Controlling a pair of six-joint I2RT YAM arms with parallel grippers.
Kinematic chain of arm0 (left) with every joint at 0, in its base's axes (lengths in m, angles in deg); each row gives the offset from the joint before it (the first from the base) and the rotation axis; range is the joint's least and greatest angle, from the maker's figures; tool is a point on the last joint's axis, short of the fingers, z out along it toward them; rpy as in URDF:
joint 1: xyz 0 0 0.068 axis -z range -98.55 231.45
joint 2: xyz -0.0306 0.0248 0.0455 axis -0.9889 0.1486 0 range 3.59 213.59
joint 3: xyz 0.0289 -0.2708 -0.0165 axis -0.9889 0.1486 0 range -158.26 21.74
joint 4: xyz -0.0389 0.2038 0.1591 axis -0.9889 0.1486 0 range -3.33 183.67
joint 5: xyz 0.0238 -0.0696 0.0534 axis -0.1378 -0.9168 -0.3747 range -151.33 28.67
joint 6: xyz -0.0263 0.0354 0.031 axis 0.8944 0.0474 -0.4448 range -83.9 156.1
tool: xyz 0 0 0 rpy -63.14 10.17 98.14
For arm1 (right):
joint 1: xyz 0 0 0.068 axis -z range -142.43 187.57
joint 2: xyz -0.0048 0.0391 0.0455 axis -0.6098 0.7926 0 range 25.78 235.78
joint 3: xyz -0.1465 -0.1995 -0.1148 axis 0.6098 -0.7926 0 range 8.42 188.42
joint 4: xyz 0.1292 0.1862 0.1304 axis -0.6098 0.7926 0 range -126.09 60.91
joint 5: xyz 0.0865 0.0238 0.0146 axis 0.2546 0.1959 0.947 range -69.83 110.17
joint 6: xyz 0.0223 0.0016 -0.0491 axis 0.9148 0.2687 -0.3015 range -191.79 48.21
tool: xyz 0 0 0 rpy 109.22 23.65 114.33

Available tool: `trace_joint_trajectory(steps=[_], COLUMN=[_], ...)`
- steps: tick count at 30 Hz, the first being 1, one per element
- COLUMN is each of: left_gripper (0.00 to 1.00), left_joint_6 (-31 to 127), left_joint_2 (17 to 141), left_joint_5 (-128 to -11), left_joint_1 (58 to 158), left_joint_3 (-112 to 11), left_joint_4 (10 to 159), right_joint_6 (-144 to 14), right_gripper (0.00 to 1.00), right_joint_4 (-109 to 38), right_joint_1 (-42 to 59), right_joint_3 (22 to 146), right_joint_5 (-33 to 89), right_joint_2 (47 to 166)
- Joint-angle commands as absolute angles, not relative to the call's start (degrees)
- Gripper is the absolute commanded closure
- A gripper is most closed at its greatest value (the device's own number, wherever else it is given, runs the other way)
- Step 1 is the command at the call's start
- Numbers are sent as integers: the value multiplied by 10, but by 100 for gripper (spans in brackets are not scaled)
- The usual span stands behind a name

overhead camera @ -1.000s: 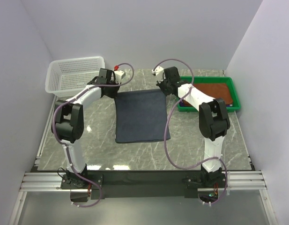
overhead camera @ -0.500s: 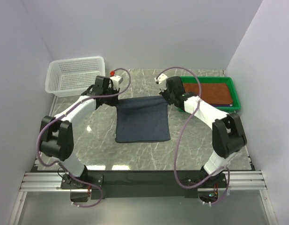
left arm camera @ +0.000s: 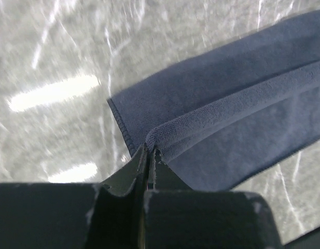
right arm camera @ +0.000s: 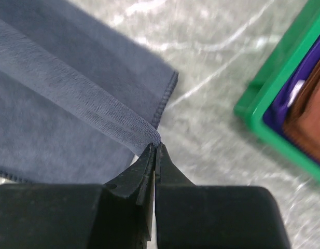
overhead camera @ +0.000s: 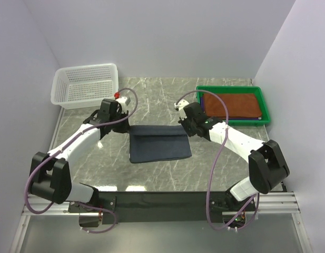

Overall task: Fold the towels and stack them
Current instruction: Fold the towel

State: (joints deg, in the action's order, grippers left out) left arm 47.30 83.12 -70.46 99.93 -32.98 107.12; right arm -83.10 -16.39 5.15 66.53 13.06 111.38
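A grey-blue towel [overhead camera: 161,148] lies in the middle of the table, its far edge raised and drawn over the near half. My left gripper [overhead camera: 127,128] is shut on the far left corner, and the pinched hem [left arm camera: 165,136] shows at the fingertips in the left wrist view. My right gripper [overhead camera: 189,130] is shut on the far right corner, where the hem [right arm camera: 144,132] meets the closed tips. A rust-brown towel [overhead camera: 237,104] lies folded in the green tray [overhead camera: 233,121], on top of a purple towel [right arm camera: 301,87].
A white mesh basket [overhead camera: 86,84] stands at the back left corner. The green tray's rim [right arm camera: 271,91] lies just right of my right gripper. Bare marble table [overhead camera: 157,92] runs behind the towel. Walls close in the left, back and right.
Both grippers have come toward the near edge with the towel's far corners in them. The far edge has folded over the towel, which now looks about half as deep.
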Motion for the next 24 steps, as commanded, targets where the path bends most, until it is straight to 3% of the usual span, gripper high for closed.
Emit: trace_joint_trajectory(steps=[1,24], left_gripper=[99,99], left_joint_6=[520,663], left_joint_2=[807,681], left_joint_5=[-723,-731], left_joint_1=[1001,1002], left_joint_3=[-306,-152], left_joint_4=[1083,1064], right_joint_6=[-780,-679], right_gripper=[100,100], right_joint_4=[-125,-93], right_joint_1=[51,29], right_joint_3=[649,639], right_joint_5=[95,84], right_joint_2=[1091,1111])
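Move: The grey-blue towel's near edge is where the held far edge is headed: its left corner lies about 12 cm back, 2 cm right and 5 cm below the left hand; its right corner some 9 cm back, 1 cm right and 5 cm below the right hand. The white basket stands roughly 21 cm ahead and 20 cm left of the left hand, and the green bin about 14 cm ahead and 20 cm right of the right hand. The towel's far edge, still pinched at its two ends, is brought back and down over the part lying on the table, towards the near edge. The left hand leads, drawing back about 7.5 cm and sinking 3; the right eases back some 3.5 cm and down 2.5, slowing early. Both tip their fingers about 10 degrees steeper, the left swinging counter-clockwise and the right clockwise. ##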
